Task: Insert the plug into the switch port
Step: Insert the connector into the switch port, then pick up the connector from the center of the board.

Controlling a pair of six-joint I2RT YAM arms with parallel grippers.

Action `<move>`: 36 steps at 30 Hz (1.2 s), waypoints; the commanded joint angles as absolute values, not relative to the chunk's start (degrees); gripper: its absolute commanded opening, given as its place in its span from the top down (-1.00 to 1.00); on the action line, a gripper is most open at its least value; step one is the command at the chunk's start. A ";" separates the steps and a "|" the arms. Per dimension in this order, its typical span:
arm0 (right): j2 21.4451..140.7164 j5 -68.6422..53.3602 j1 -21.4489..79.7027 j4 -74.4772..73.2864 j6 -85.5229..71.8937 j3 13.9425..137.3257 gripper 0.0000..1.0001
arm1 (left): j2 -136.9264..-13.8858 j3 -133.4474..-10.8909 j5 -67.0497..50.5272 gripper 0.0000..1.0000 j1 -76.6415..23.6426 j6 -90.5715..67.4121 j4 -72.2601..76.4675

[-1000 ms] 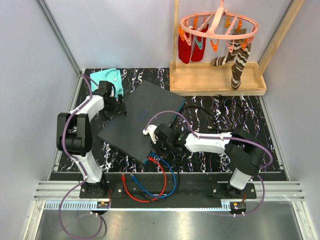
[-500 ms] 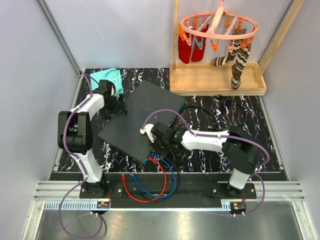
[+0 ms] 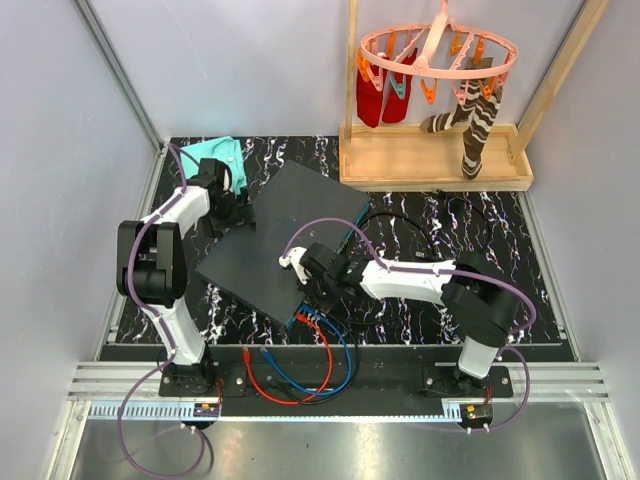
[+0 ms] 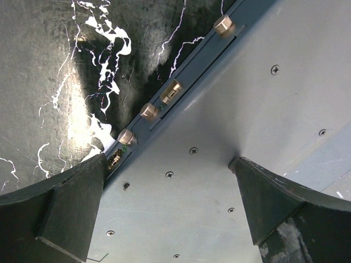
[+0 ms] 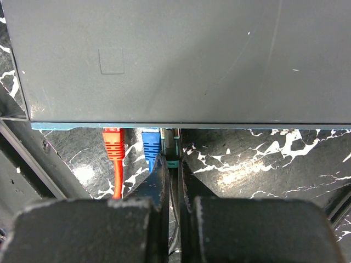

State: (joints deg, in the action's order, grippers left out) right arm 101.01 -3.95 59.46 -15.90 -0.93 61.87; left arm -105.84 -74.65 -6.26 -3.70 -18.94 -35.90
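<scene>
The switch (image 3: 285, 235) is a flat dark grey box lying askew on the marbled mat. Its teal port edge (image 5: 66, 126) faces my right gripper (image 5: 171, 164). That gripper is shut on the plug (image 5: 173, 149), a teal-booted connector with a black cable. The plug's front end meets the port edge just right of a blue plug (image 5: 151, 143) and a red plug (image 5: 112, 143). How deep it sits is hidden. My left gripper (image 4: 167, 164) stands open, with one finger at the switch's (image 4: 230, 120) left long edge and one over its flat face.
Red (image 3: 300, 372) and blue (image 3: 345, 365) cables loop from the ports toward the near edge. A black cable (image 3: 395, 215) curls right of the switch. A folded teal cloth (image 3: 215, 155) lies at the back left. A wooden rack (image 3: 435, 165) with hanging socks stands at the back right.
My right gripper has slid a little left along the port edge with the plug. The left gripper stays open at the switch's left long edge, barely shifted.
</scene>
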 commanded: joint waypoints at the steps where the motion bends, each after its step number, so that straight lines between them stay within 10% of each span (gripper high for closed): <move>1: 101.86 5.45 57.04 14.05 -0.35 69.61 1.00 | -110.39 -72.07 -22.50 -0.98 -10.37 -19.25 -39.29; 10: 100.91 1.94 57.04 12.76 -0.61 68.73 0.84 | -109.78 -73.03 -19.79 -0.97 -10.37 -17.67 -40.78; 25: 84.65 2.37 47.48 -22.22 -2.29 60.47 -0.65 | -104.77 -84.54 -0.98 -0.98 1.84 -20.13 -41.57; 36: 92.18 7.31 14.80 -33.14 -8.17 65.74 -0.74 | -83.25 -74.29 -0.53 -0.98 -4.99 -21.62 -39.91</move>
State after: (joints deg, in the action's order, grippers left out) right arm 87.92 6.44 21.74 -28.64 -4.16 62.61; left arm -92.82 -79.55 -1.48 0.49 -21.34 -42.06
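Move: The right hand's shut fingers still hold the black plug at the switch port, its head about 1 cm ahead and 1 cm left, level with them. The blue plug sits some 2 cm to the hand's left, the red one roughly 2 cm back and 3 cm left. A loose black cable end lies on the table about 10 cm ahead and 25 cm right. From the left hand, wide open at the switch's rear edge, the black plug is around 20 cm back and 15 cm right, slightly lower. Up and forward off the seated plug, then mostly right: after holding nearly still, the right fingers open wide to let go and climb about 8 cm, and the hand sweeps some 22 cm right and 15 cm forward over the open table towards the loose cable end, turning clockwise roughly 40 degrees. The left hand, bracing the switch's rear edge at first, shifts slightly left and rises about 9 cm, fingers still open. ##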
